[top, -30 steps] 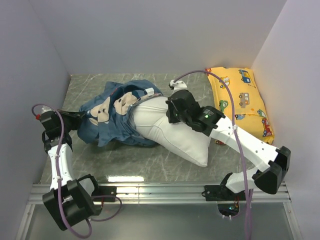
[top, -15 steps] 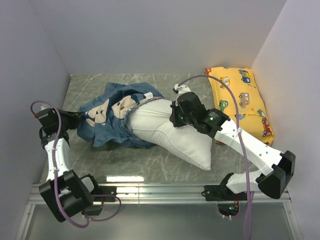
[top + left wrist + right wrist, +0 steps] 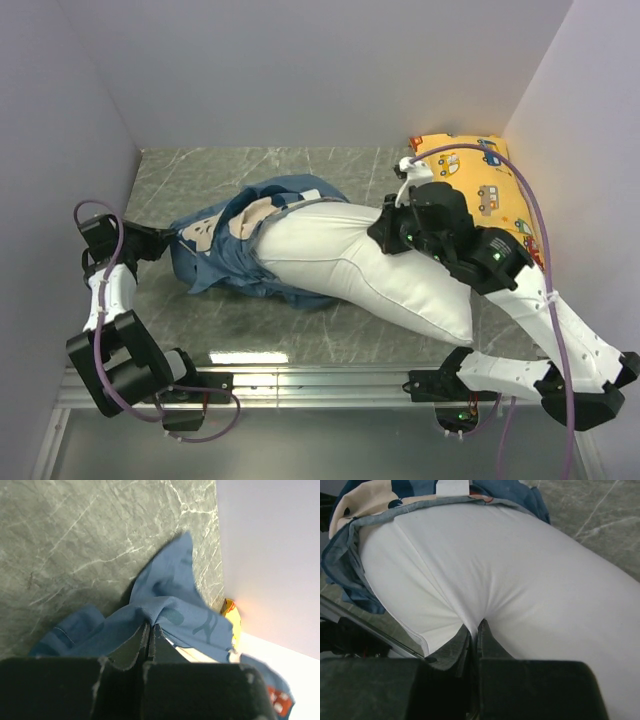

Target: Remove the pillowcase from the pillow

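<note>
The white pillow (image 3: 355,270) lies slantwise across the table, its left end still inside the bunched blue pillowcase (image 3: 225,255). My left gripper (image 3: 160,240) at the far left is shut on a fold of the pillowcase (image 3: 165,610), which stretches away from the fingertips. My right gripper (image 3: 385,228) is shut on a pinch of the pillow's white cloth (image 3: 520,580); the pillowcase's pale inner rim (image 3: 395,505) shows at the far end of that view.
A yellow car-print pillow (image 3: 485,190) lies at the back right, right behind my right wrist. Grey walls close in on the left, back and right. A metal rail (image 3: 320,380) runs along the near edge of the marble tabletop (image 3: 200,180).
My right gripper has dragged the pillow to the right, so more white shows outside the pillowcase. The left gripper has kept its hold at the left and the blue fabric has pulled flatter.
</note>
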You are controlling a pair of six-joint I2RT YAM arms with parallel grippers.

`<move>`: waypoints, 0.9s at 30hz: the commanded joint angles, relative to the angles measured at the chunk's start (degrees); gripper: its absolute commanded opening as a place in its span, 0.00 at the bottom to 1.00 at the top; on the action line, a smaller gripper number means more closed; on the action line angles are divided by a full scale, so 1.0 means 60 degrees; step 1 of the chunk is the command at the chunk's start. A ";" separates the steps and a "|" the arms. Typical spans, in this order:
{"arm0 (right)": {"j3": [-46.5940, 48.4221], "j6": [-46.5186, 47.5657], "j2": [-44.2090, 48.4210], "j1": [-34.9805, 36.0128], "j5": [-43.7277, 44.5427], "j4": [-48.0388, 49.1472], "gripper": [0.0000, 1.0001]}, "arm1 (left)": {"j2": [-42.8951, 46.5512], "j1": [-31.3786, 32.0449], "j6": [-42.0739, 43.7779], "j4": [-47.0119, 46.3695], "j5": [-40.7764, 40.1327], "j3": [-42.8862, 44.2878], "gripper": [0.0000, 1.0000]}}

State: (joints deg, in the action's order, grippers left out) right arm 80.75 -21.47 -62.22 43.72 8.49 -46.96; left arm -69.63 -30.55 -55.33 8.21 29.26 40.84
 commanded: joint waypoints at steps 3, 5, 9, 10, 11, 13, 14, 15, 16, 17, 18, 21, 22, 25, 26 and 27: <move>0.1044 0.0180 0.1258 -0.0520 0.1969 -0.0231 0.00 | -0.0699 -0.0578 0.0462 -0.1148 -0.3133 0.0883 0.00; 0.1087 0.0151 0.1055 -0.0535 0.1474 -0.0055 0.00 | -0.0774 -0.0549 0.0448 -0.1250 -0.2856 0.0971 0.00; 0.0475 -0.0009 0.0424 -0.0549 0.0317 0.0879 0.00 | -0.0817 0.0268 0.0929 -0.1677 -0.1583 0.1626 0.40; 0.0284 -0.0082 0.0205 -0.0535 0.0226 0.1101 0.00 | -0.0818 0.0431 0.1206 -0.1574 -0.1188 0.1819 0.59; 0.0122 -0.0199 0.0116 -0.0535 0.0138 0.1291 0.00 | -0.0586 0.0578 0.1311 -0.1486 -0.1112 0.1981 0.69; -0.0259 -0.0288 -0.0234 -0.0564 0.0167 0.1717 0.00 | -0.0277 0.1090 0.1719 -0.1398 -0.0791 0.2347 0.85; -0.0333 -0.0361 -0.0352 -0.0578 0.0138 0.1849 0.00 | -0.0058 0.1251 0.1852 -0.1064 -0.0397 0.2697 0.88; -0.0391 -0.0419 -0.0469 -0.0636 0.0079 0.2010 0.00 | 0.0089 0.1630 0.1984 -0.0915 -0.0162 0.2831 0.90; -0.0392 -0.0492 -0.0688 -0.0666 0.0035 0.2084 0.00 | 0.0250 0.1837 0.2261 -0.0783 0.0044 0.2934 0.93; -0.0378 -0.0595 -0.0792 -0.0695 -0.0023 0.2157 0.00 | 0.0643 0.2071 0.2409 -0.0245 0.0176 0.3123 0.94; -0.0334 -0.0639 -0.0865 -0.0725 -0.0082 0.2274 0.00 | 0.0908 0.2639 0.2555 0.0021 0.0134 0.3140 0.94; -0.0086 -0.0801 -0.1129 -0.0725 -0.0141 0.2348 0.00 | 0.2167 0.3854 0.2879 0.1121 -0.0754 0.2674 0.95; -0.0012 -0.0830 -0.1202 -0.0710 -0.0126 0.2363 0.00 | 0.2577 0.4179 0.2763 0.1180 -0.0977 0.2352 0.95; 0.0296 -0.0845 -0.1407 -0.0725 -0.0126 0.2319 0.00 | 0.4246 0.5031 0.2441 0.1868 -0.2353 0.1253 0.95; 0.0354 -0.0830 -0.1437 -0.0739 -0.0126 0.2319 0.00 | 0.5019 0.5351 0.2324 0.2101 -0.2704 0.0858 0.95; 0.0471 -0.0830 -0.1481 -0.0725 -0.0155 0.2304 0.00 | 0.5375 0.5572 0.2235 0.2437 -0.3070 0.0695 0.95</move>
State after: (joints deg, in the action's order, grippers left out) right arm 78.13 -24.86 -71.90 39.72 7.38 -40.82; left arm -42.87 0.32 -41.30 15.20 20.16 48.75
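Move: The left hand pinches the gathered left end of the blue pillowcase; the pillowcase's middle lies some 19 cm to its right, 3 cm ahead and 9 cm lower. The right hand grips the white pillow, whose middle is about 3 cm ahead, 3 cm left and 15 cm below. From that hand the pillowcase's middle is roughly 29 cm left, 13 cm ahead and 27 cm down; the yellow pillow is 30 cm right, 22 cm ahead and 28 cm down. The left fingers open wide and let go of the pillowcase's end after a small forward draw, then the hand lifts about 16 cm and swings right and slightly back, high over the left part of the pillowcase, tipping up and turning clockwise some 25 degrees. The right hand keeps its pinch on the pillow, easing back a little, then moving forward and down about 5 cm each. ##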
